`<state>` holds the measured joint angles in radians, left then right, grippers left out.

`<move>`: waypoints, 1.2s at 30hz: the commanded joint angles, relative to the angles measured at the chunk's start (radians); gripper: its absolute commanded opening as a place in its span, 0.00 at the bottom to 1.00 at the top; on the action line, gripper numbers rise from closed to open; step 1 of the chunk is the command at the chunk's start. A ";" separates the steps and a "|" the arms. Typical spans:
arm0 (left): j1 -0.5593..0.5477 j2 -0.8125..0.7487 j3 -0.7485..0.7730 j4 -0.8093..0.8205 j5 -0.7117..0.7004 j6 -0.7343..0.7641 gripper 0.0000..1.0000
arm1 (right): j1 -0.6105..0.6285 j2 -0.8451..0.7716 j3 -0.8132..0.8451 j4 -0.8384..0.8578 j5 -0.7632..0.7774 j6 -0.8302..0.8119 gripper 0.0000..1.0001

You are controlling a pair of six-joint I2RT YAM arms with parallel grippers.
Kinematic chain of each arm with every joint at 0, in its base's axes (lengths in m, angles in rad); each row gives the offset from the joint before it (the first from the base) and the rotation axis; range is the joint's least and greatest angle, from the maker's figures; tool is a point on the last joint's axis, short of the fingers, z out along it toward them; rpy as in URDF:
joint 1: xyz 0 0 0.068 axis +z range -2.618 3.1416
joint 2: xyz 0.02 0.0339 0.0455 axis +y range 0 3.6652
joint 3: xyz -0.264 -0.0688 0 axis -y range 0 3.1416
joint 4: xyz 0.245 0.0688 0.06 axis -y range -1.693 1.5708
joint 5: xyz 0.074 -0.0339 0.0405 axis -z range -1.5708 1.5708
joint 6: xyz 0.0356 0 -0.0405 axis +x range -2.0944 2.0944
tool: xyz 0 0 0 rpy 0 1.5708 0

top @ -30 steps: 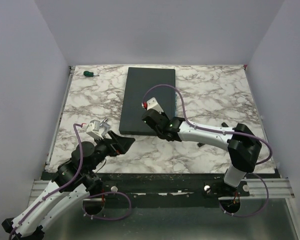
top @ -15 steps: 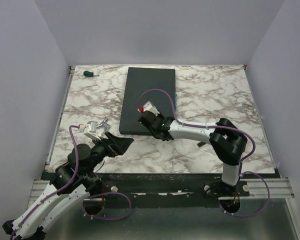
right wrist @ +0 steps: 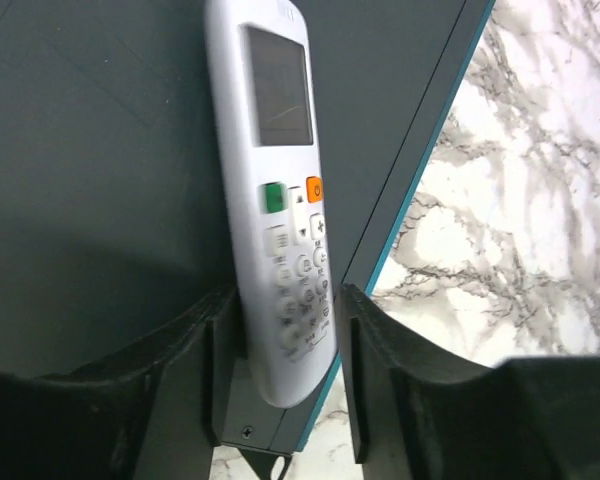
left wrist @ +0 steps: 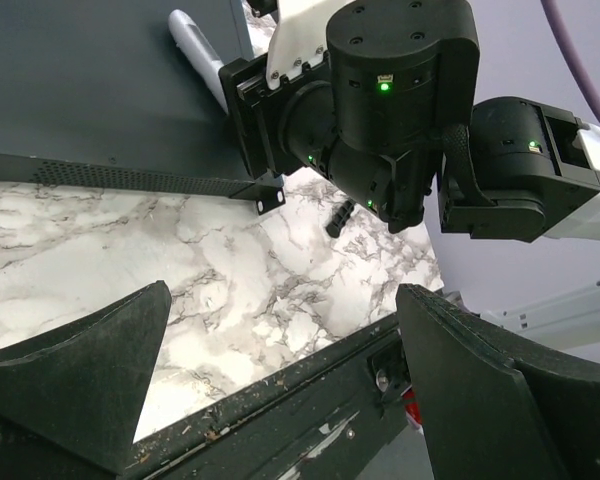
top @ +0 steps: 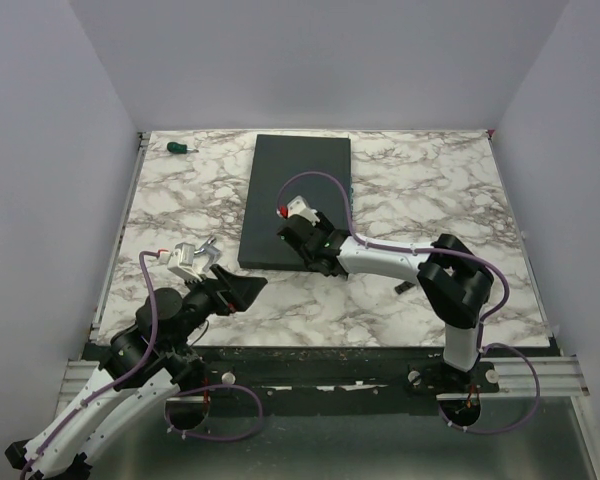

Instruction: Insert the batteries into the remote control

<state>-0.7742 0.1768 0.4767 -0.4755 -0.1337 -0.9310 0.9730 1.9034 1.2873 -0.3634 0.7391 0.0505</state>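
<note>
The white remote control (right wrist: 275, 200) lies face up on the dark grey slab (right wrist: 90, 150), along its teal right edge. My right gripper (right wrist: 285, 370) is opening its jaws round the remote's button end; the left pad touches it and the right pad is a sliver away. In the top view the right gripper (top: 318, 252) stands over the slab's near right corner and hides the remote. The remote's far end shows in the left wrist view (left wrist: 195, 45). My left gripper (left wrist: 280, 380) is open and empty over the table's front edge, also seen in the top view (top: 248, 288). No batteries show.
A green-handled screwdriver (top: 181, 148) lies at the far left corner. A small black T-shaped tool (top: 402, 288) lies on the marble right of the slab, under the right forearm, and shows in the left wrist view (left wrist: 340, 217). The slab (top: 300, 170) fills the table's middle.
The right gripper has come down a little and is opening, with its elbow folding in. The left arm has drawn back slightly, then stayed still.
</note>
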 commanded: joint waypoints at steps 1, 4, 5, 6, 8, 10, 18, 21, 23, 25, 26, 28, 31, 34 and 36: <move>0.000 0.005 0.022 -0.010 0.026 0.000 0.99 | -0.002 0.025 -0.007 0.020 -0.071 0.020 0.54; 0.000 0.009 0.025 -0.010 0.029 0.000 0.99 | -0.002 0.010 -0.017 0.035 -0.095 0.026 0.58; 0.000 0.010 0.028 -0.011 0.029 0.001 0.99 | -0.002 0.003 -0.019 0.040 -0.102 0.029 0.59; 0.000 0.012 0.030 -0.013 0.028 0.001 0.99 | -0.002 -0.006 -0.021 0.047 -0.113 0.031 0.60; 0.000 0.015 0.032 -0.018 0.025 0.000 0.99 | -0.002 -0.031 -0.029 0.066 -0.143 0.036 0.62; -0.001 0.018 0.035 -0.030 0.017 -0.004 0.99 | -0.001 -0.070 -0.043 0.097 -0.176 0.045 0.65; -0.001 0.037 0.039 -0.108 -0.046 0.001 0.99 | -0.002 -0.374 -0.166 0.226 -0.371 0.115 0.73; -0.002 0.036 0.037 -0.131 -0.081 0.027 0.99 | -0.002 -0.506 -0.280 0.276 -0.442 0.152 0.78; -0.002 0.026 0.029 -0.127 -0.094 0.059 0.99 | -0.002 -0.600 -0.366 0.293 -0.503 0.173 0.85; -0.002 0.008 0.018 -0.133 -0.113 0.068 0.99 | -0.002 -0.689 -0.446 0.287 -0.549 0.216 1.00; -0.002 -0.005 0.011 -0.136 -0.123 0.069 0.99 | 0.000 -0.732 -0.487 0.289 -0.563 0.240 1.00; -0.002 -0.026 -0.004 -0.137 -0.139 0.076 0.99 | -0.001 -0.835 -0.583 0.304 -0.586 0.287 1.00; -0.002 -0.057 -0.032 -0.130 -0.151 0.078 0.99 | 0.000 -1.012 -0.718 0.329 -0.603 0.342 1.00; -0.002 -0.088 -0.054 -0.110 -0.150 0.095 0.99 | 0.000 -1.190 -0.844 0.349 -0.580 0.399 1.00; -0.002 -0.109 -0.067 -0.105 -0.156 0.098 0.99 | 0.001 -1.297 -0.912 0.353 -0.548 0.416 1.00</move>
<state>-0.7746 0.1097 0.4400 -0.5888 -0.2535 -0.8661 0.9676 0.7727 0.4755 -0.0635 0.1833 0.3801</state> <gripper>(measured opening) 0.983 0.998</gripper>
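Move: Just ahead of the right hand lies the remote control on the black case, its lower end between the already loosened fingers, its middle about 4 cm forward and 2 cm left, a centimetre lower. The case's middle is some 13 cm ahead, 8 cm left and 4 cm below; the hammer is about 30 cm right, 4 cm back and 7 cm below. From the left hand the remote lies roughly 21 cm ahead, 15 cm right, 15 cm below. Spreading its half-open fingers fully, the right hand comes free of the remote's lower end, eases a few centimetres left, then climbs quickly and pulls back off the case, swinging right and sinking slightly; it ends about 15 cm back and 8 cm higher, rolled some 55 degrees with its left side up. The empty, open left hand sinks about 3 cm and drifts left. ##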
